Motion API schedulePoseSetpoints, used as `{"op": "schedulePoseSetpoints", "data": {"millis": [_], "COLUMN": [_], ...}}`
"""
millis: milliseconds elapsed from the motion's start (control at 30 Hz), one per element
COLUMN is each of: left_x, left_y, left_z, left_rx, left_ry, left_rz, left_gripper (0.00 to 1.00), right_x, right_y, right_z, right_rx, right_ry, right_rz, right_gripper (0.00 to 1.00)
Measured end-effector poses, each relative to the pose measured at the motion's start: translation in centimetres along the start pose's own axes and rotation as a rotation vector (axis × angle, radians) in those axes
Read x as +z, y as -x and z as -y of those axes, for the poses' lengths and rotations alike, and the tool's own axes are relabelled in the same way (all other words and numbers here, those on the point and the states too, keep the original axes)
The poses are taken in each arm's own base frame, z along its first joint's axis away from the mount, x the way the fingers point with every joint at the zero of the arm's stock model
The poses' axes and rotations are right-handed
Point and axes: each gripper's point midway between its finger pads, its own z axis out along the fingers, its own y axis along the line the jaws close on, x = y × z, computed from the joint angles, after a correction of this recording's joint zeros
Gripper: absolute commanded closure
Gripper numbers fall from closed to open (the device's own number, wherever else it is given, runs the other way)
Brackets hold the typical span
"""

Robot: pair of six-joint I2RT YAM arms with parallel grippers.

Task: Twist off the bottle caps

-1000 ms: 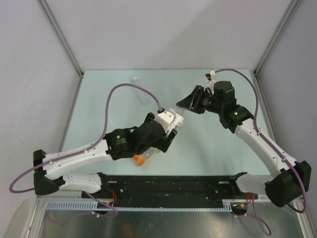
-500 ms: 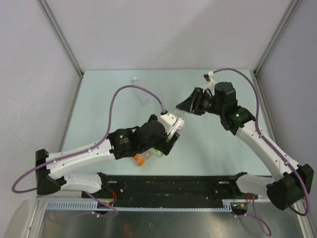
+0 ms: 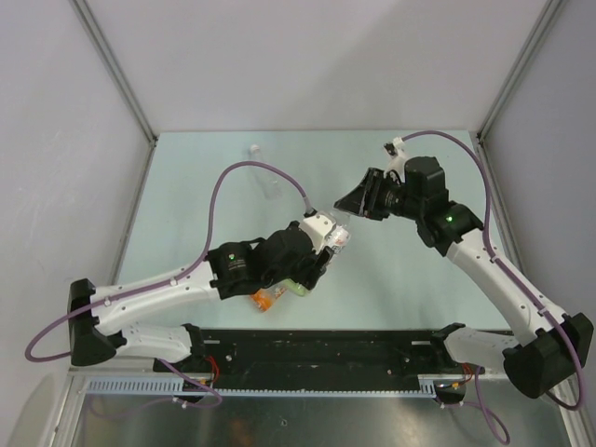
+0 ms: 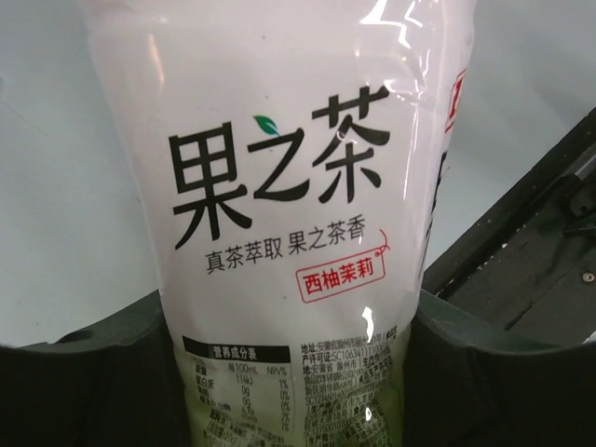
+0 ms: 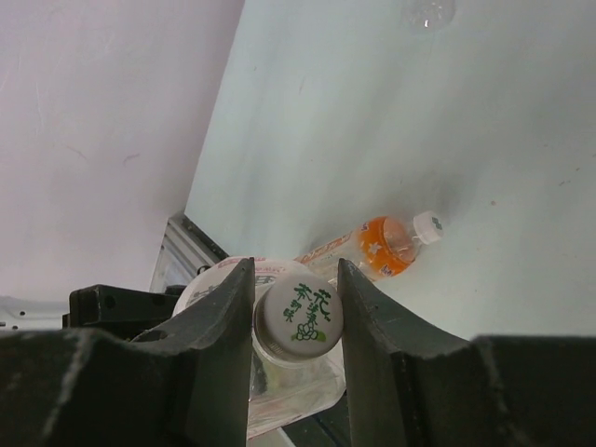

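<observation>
A yellow-green bottle [image 4: 289,186] with a white label lies off the table between my two grippers [image 3: 337,237]. My left gripper [image 4: 289,372] is shut on its body, a dark finger [image 4: 84,372] pressed against each side. Its white bottle cap [image 5: 300,315], printed in green, sits between the fingers of my right gripper [image 5: 296,303], which is shut on it. In the top view the right gripper [image 3: 348,209] meets the bottle's end. An orange bottle [image 5: 377,247] with a white cap [image 5: 426,226] lies on the table under the left arm [image 3: 267,298]. A clear bottle [image 3: 271,186] lies farther back.
A small white cap [image 3: 253,148] sits on the clear bottle near the table's far edge. Grey walls stand close on the left, right and back. A black rail [image 3: 326,349] runs along the near edge, between the arm bases.
The left wrist has turned and shifted a little right with the labelled bottle. The right gripper has barely moved, still on the cap.
</observation>
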Motion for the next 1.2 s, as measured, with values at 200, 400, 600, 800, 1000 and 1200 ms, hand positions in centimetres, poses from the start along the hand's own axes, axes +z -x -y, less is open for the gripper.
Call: {"op": "schedulePoseSetpoints", "data": {"millis": [200,400,600,800,1000,1200], "left_x": [0.2,0.3,0.9,1.1,1.1,1.8], "left_y": [0.0,-0.5,-2.3,-1.2,0.7,0.5], "left_z": [0.2,0.1,-1.0,-3.0,-4.3,-4.8], "left_rx": [-0.002,0.005,0.031,0.028,0.041,0.093], "left_ry": [-0.003,0.001,0.073,0.213,0.341,0.429], "left_rz": [-0.001,-0.024,-0.103,-0.090,-0.036,-0.047], "left_gripper": [0.53,0.55,0.62,0.68,0.70,0.71], "right_x": [-0.2,-0.3,-1.6,-1.7,-0.5,0.4], "right_y": [0.1,0.3,2.0,3.3,2.7,2.1], "right_z": [0.0,-0.3,-1.3,-0.1,0.7,0.9], "right_rx": [-0.006,-0.004,-0.008,0.047,0.087,0.118], "right_ry": [-0.003,0.010,0.009,-0.107,-0.178,-0.200], "right_rz": [0.005,0.013,0.108,0.157,0.140,0.122], "right_gripper": [0.76,0.19,0.02,0.01,0.01,0.08]}}
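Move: The right hand already pinches the cap, right between its pads; the tea bottle's middle lies some 5 cm back, 4 cm left and 7 cm below it. The left hand still grips that bottle low down, with the cap about 8 cm ahead, 6 cm right and 8 cm above. The orange bottle lies on the table, about 4 cm ahead, 9 cm left and 18 cm below the left hand. Upward first, the right hand lets go of the cap, opening wide and backing off it by about 3 cm, then eases some 2 cm forward and sinks most of the way back, turning about 15 degrees clockwise. The left hand keeps its grip on the bottle, dips a little, then swings it about 5 cm forward and somewhat left, turning it roughly 25 degrees. ##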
